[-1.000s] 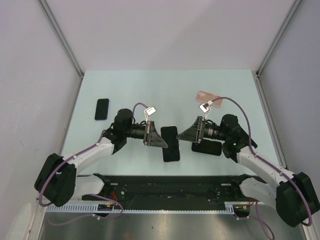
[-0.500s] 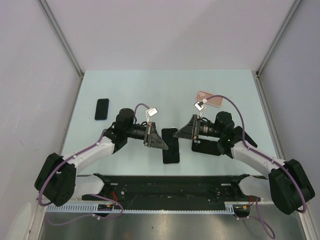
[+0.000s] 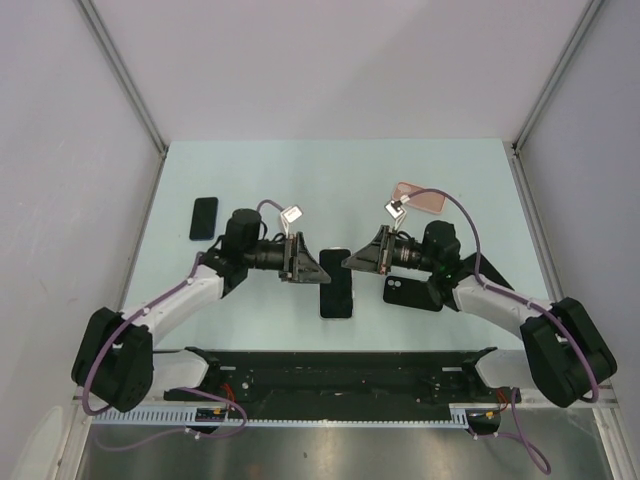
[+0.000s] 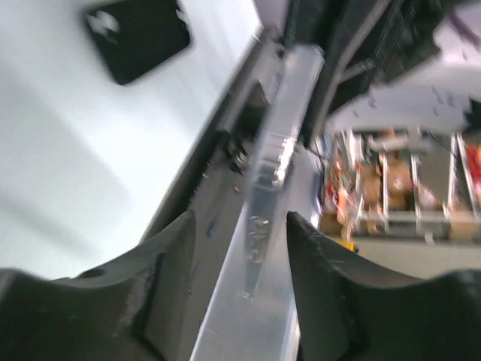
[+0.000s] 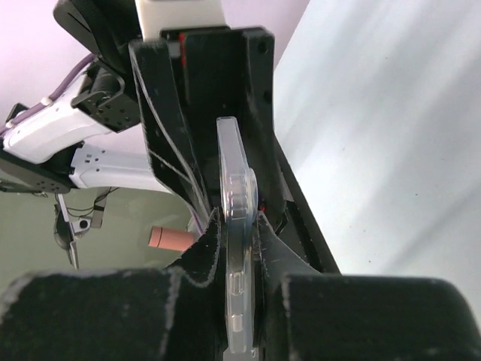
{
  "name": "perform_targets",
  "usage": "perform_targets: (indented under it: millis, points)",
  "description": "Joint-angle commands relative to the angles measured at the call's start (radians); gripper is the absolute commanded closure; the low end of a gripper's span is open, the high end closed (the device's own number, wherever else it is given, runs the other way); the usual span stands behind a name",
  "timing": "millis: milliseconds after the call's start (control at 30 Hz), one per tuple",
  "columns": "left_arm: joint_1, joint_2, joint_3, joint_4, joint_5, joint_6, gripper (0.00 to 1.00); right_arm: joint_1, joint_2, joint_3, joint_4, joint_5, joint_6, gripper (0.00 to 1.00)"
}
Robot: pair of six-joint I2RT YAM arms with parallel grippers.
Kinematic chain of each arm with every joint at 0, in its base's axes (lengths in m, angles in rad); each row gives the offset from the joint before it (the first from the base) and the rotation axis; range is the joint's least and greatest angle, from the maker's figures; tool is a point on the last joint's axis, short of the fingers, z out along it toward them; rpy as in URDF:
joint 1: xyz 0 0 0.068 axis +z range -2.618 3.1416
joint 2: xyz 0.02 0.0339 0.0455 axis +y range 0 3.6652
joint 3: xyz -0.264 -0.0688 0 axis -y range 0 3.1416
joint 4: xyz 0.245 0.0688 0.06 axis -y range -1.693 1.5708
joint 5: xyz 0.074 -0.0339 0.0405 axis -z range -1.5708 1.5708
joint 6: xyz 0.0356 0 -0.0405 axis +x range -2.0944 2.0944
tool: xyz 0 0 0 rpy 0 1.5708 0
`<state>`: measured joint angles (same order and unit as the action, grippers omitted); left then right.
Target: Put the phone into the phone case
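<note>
A clear phone case (image 5: pixel 234 165) stands edge-on between the pads of my right gripper (image 5: pixel 239 222), which is shut on it. From above, the phone case (image 3: pixel 337 285) looks like a dark rectangle between both grippers; whether a phone sits inside it I cannot tell. My left gripper (image 4: pixel 239 226) is open, its jaws either side of the case's edge (image 4: pixel 274 150) with a gap on both sides. In the top view the left gripper (image 3: pixel 308 262) and the right gripper (image 3: pixel 350 262) face each other. A black phone (image 3: pixel 410 292) lies flat under the right arm.
Another black phone (image 3: pixel 204 218) lies at the table's left. A pink case (image 3: pixel 418 198) lies at the back right. The black phone (image 4: pixel 139 37) near the right arm also shows in the left wrist view. The arm bases and a black rail (image 3: pixel 340 370) line the near edge.
My right gripper moved in from the right and shut on the phone case. My left gripper opened and let go of it. The case shifted slightly away from the near edge.
</note>
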<state>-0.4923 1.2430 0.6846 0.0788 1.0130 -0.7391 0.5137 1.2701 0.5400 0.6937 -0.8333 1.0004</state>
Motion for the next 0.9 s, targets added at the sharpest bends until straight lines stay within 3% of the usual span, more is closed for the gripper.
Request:
perform_targets:
  millis: [0, 133, 233, 333, 500, 667, 867]
  points:
    - [0.092, -0.051, 0.053, -0.183, -0.189, 0.107, 0.36, -0.006, 0.046, 0.066, 0.043, 0.062, -0.017, 1.0]
    - [0.161, -0.074, 0.064, -0.266, -0.255, 0.153, 0.21, -0.021, 0.152, 0.121, 0.032, 0.076, -0.045, 1.0]
    - [0.176, -0.1, 0.101, -0.399, -0.407, 0.251, 0.09, -0.024, 0.244, 0.211, -0.061, 0.103, -0.14, 1.0]
    - [0.176, -0.132, 0.15, -0.529, -0.549, 0.331, 0.05, -0.029, 0.349, 0.294, -0.23, 0.178, -0.242, 1.0]
    - [0.176, -0.21, 0.156, -0.625, -0.724, 0.399, 0.02, -0.072, 0.535, 0.434, -0.272, 0.181, -0.301, 1.0]
    - [0.176, -0.27, 0.116, -0.614, -0.735, 0.376, 0.01, -0.092, 0.673, 0.537, -0.335, 0.191, -0.356, 1.0]
    - [0.176, -0.214, 0.125, -0.629, -0.74, 0.377, 0.02, -0.127, 0.805, 0.584, -0.307, 0.146, -0.315, 1.0]
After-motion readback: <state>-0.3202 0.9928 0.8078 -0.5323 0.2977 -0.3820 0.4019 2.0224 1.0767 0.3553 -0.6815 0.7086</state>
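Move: Bare table, where the phone in its clear case is being taken, lies about 12 cm ahead of the right hand, 4 cm to its left and some 18 cm below. On the table too, the black case is some 18 cm to this hand's right and 2 cm ahead, and the pink case about 28 cm ahead and 21 cm right. From the left hand, already loosening, the phone's middle is about 3 cm right and 1 cm back, at its height. Carrying the cased phone by its right-hand edge, the right hand sweeps about 17 cm forward and as far down to near the table, keeping its pinch while its fingers tip downward some 20 degrees. Meanwhile the left hand spreads its fingers wide around the other edge, comes clear and backs off about 13 cm left and 7 cm forward, sinking slightly, its fingers swinging round to point more forward. ##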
